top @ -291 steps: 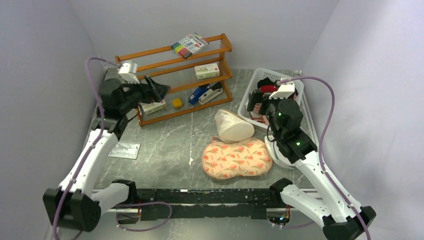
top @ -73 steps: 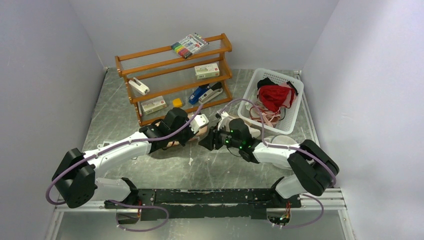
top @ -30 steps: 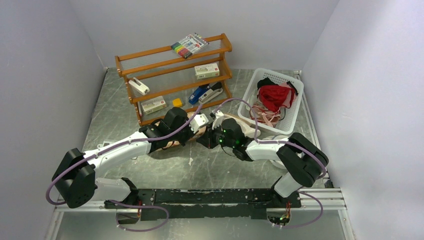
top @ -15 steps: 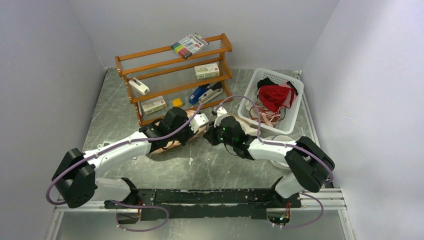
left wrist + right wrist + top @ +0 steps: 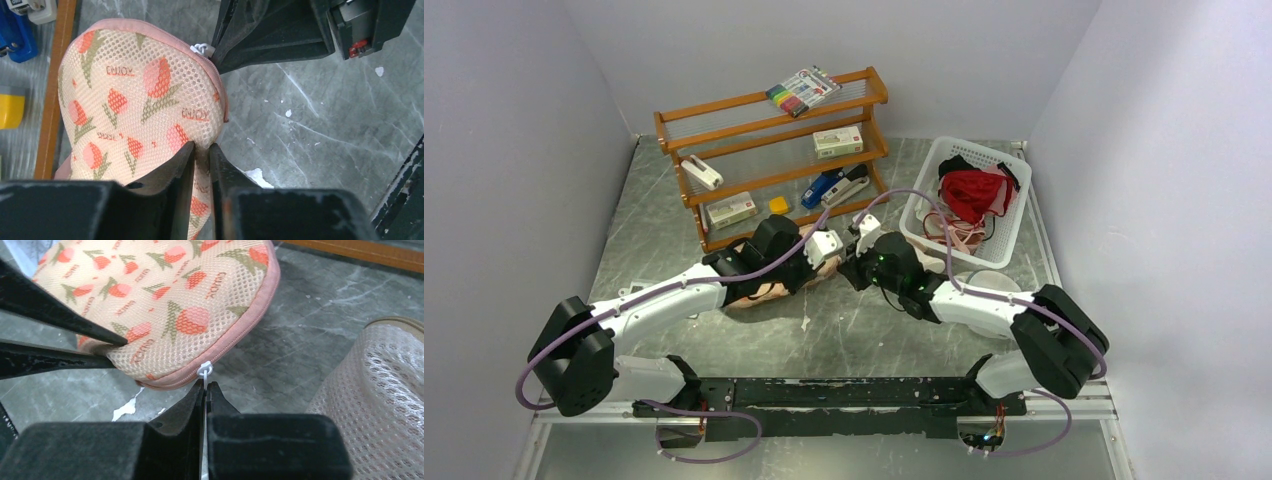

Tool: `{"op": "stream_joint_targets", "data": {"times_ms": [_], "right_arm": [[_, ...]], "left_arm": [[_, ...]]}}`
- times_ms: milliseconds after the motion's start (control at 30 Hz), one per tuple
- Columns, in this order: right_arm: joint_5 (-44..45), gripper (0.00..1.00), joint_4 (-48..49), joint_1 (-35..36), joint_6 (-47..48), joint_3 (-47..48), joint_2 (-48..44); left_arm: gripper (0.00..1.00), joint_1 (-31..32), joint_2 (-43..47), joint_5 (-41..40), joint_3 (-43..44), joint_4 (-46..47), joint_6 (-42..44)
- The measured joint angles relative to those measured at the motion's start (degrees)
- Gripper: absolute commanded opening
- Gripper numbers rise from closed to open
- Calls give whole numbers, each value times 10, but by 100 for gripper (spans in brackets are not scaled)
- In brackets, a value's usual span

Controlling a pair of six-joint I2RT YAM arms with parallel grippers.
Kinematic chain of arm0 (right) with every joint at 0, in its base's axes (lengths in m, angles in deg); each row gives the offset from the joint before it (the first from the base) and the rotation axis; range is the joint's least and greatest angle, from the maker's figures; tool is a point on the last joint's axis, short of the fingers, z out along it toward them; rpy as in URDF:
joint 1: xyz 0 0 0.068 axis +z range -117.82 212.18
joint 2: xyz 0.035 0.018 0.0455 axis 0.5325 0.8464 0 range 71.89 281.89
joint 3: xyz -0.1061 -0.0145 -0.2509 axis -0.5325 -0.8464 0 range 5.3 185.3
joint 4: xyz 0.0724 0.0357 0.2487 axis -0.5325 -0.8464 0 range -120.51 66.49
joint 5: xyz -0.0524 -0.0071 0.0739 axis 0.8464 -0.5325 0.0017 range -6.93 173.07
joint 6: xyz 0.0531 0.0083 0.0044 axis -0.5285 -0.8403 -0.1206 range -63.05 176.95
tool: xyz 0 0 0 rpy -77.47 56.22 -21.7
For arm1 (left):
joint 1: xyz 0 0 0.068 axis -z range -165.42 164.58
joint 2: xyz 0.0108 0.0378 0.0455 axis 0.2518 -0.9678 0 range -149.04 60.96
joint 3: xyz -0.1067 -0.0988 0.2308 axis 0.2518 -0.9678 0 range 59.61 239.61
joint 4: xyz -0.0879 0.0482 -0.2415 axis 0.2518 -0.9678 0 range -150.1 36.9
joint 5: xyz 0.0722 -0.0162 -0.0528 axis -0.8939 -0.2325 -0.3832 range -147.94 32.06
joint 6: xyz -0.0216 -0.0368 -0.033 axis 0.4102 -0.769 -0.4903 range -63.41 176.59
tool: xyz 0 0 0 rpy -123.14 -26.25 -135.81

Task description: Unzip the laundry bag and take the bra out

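The laundry bag is a peach mesh case with red flowers, lying on the grey table. In the top view my left arm covers most of the laundry bag. My left gripper is shut on a fold of the bag's mesh at its near edge. My right gripper faces it from the other side and is shut on the white zipper pull at the bag's pink zip seam. The seam beyond the pull looks closed. The two grippers nearly meet. The bra is hidden.
A cream mesh cone lies just right of my right gripper. The wooden shelf stands close behind the bag, with a blue stapler and a yellow block. A white basket holding a red garment is at the back right.
My right wrist has come down and to the left and shut on the pull, and its elbow has swung left. The left arm has come down onto the bag.
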Motion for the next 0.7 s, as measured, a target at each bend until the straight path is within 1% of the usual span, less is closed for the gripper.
{"op": "stream_joint_targets", "data": {"times_ms": [67, 100, 267, 600, 667, 700], "right_arm": [[-13, 0, 9, 0, 6, -7, -6], [-18, 0, 13, 0, 9, -10, -8], [-52, 0, 35, -1, 12, -27, -17], [-94, 0, 49, -1, 9, -40, -42], [-98, 0, 49, -1, 9, -41, -46], [-100, 0, 50, -1, 9, -41, -47]], "left_arm": [[41, 0, 0, 11, 0, 0, 0], [43, 0, 2, 15, 0, 0, -1], [49, 0, 9, 40, 0, 13, -24], [55, 0, 2, 42, 2, 50, -110], [54, 0, 1, 42, 2, 54, -127], [52, 0, 1, 42, 2, 55, -135]]}}
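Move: The zipper pull of the laundry bag, already pinched at the right fingertips, lies about 4 cm ahead and 6 cm right of the left hand, nearly level with it. From the left hand, the bag's bulk sits about 4 cm left, 1 cm ahead and 6 cm lower; the shelf's front rail is some 10 cm ahead, 1 cm left and 8 cm lower. The white mesh bag stands about 12 cm right of the right hand, 3 cm ahead, 6 cm below. The left fingers let go of the laundry bag's end and spread to about half open around it, the hand working right towards the zipper pull by about 3 cm and up 2 cm while its wrist rolls some 15 degrees, left side down. The right hand keeps its pinch on the pull and draws it back about 3 cm, then more upwards, drifting slightly left. ##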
